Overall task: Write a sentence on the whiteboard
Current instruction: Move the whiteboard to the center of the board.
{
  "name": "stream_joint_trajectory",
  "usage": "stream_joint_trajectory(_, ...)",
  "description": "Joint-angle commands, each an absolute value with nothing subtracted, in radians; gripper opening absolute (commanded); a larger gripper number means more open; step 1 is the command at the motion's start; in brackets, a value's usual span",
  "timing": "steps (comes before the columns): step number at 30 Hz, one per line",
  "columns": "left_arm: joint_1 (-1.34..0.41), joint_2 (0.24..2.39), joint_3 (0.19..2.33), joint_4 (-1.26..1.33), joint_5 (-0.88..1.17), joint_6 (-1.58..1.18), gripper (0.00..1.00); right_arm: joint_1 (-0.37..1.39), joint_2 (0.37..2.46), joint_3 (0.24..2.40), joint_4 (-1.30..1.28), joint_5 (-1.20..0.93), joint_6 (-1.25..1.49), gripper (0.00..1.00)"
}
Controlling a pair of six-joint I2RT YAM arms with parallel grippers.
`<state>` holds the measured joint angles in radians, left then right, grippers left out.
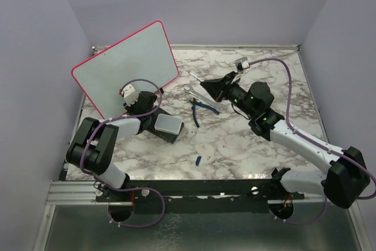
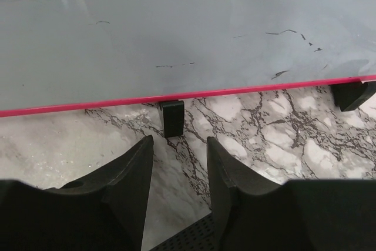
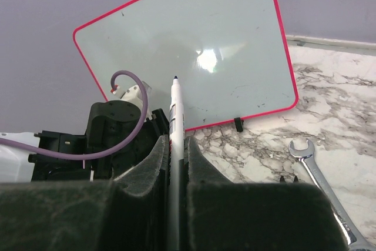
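Observation:
The whiteboard (image 1: 126, 63) stands tilted at the back left, red-framed, on small black feet (image 2: 172, 117). The sentence is not in view; the board's face (image 2: 176, 27) bears only a few small dark specks. My left gripper (image 1: 134, 99) hovers low just in front of the board's lower edge, open, with only marble between its fingers (image 2: 180, 142). My right gripper (image 1: 210, 84) is right of the board, shut on a white marker (image 3: 175, 110). The marker's dark tip points at the whiteboard (image 3: 200, 51) and stays clear of it.
A dark block with a grey-white pad (image 1: 167, 124) lies beside the left forearm. A wrench (image 1: 200, 97), blue-handled pliers (image 1: 202, 110) and a small blue cap (image 1: 198, 160) lie on the marble table. Purple walls close in the back and sides.

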<state>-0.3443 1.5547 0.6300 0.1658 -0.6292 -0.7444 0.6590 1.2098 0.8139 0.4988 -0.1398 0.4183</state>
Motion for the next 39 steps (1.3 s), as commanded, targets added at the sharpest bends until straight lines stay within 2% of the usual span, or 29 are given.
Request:
stream_joint_trajectory(1, -0.342, 1.577, 0.635, 0.177, -0.688, -0.752, 0.41, 0.653, 1.209, 0.808, 0.492, -0.149, 0.424, 0.00)
stream_joint_trajectory(18, -0.312, 1.609, 0.609, 0.257, -0.670, -0.678, 0.37, 0.650, 1.226, 0.798, 0.502, -0.168, 0.445, 0.01)
stream_joint_trajectory(33, -0.298, 1.620, 0.624, 0.218, -0.639, -0.669, 0.20, 0.649, 1.229, 0.796, 0.504, -0.176, 0.455, 0.01)
stream_joint_trajectory(36, -0.298, 1.616, 0.621, 0.210, -0.638, -0.666, 0.15, 0.648, 1.226, 0.796, 0.500, -0.176, 0.456, 0.01)
stream_joint_trajectory(39, -0.298, 1.609, 0.615, 0.204, -0.624, -0.662, 0.05, 0.649, 1.219, 0.793, 0.497, -0.173, 0.456, 0.01)
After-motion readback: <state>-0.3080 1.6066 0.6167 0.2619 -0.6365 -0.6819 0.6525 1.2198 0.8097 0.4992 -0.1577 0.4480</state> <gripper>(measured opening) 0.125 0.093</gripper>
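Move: The whiteboard's near black foot lies just off the left fingertips, about 2 cm ahead, 2 cm to the left and 1 cm lower. The board's other foot is some 10 cm ahead and 9 cm to the right of the left hand; the dark notebook is about 6 cm back and 10 cm to its right, 2 cm lower. From the right hand the near foot lies roughly 8 cm ahead, 32 cm left and 28 cm down. The left fingers shut from nearly half open and pinch the whiteboard's near black foot from both sides, just under the red edge. To get there the hand shifts left not quite 2 cm, eases forward and down about 1 cm each, then slips slightly back right as the fingers close, with hardly any turn of the wrist. ##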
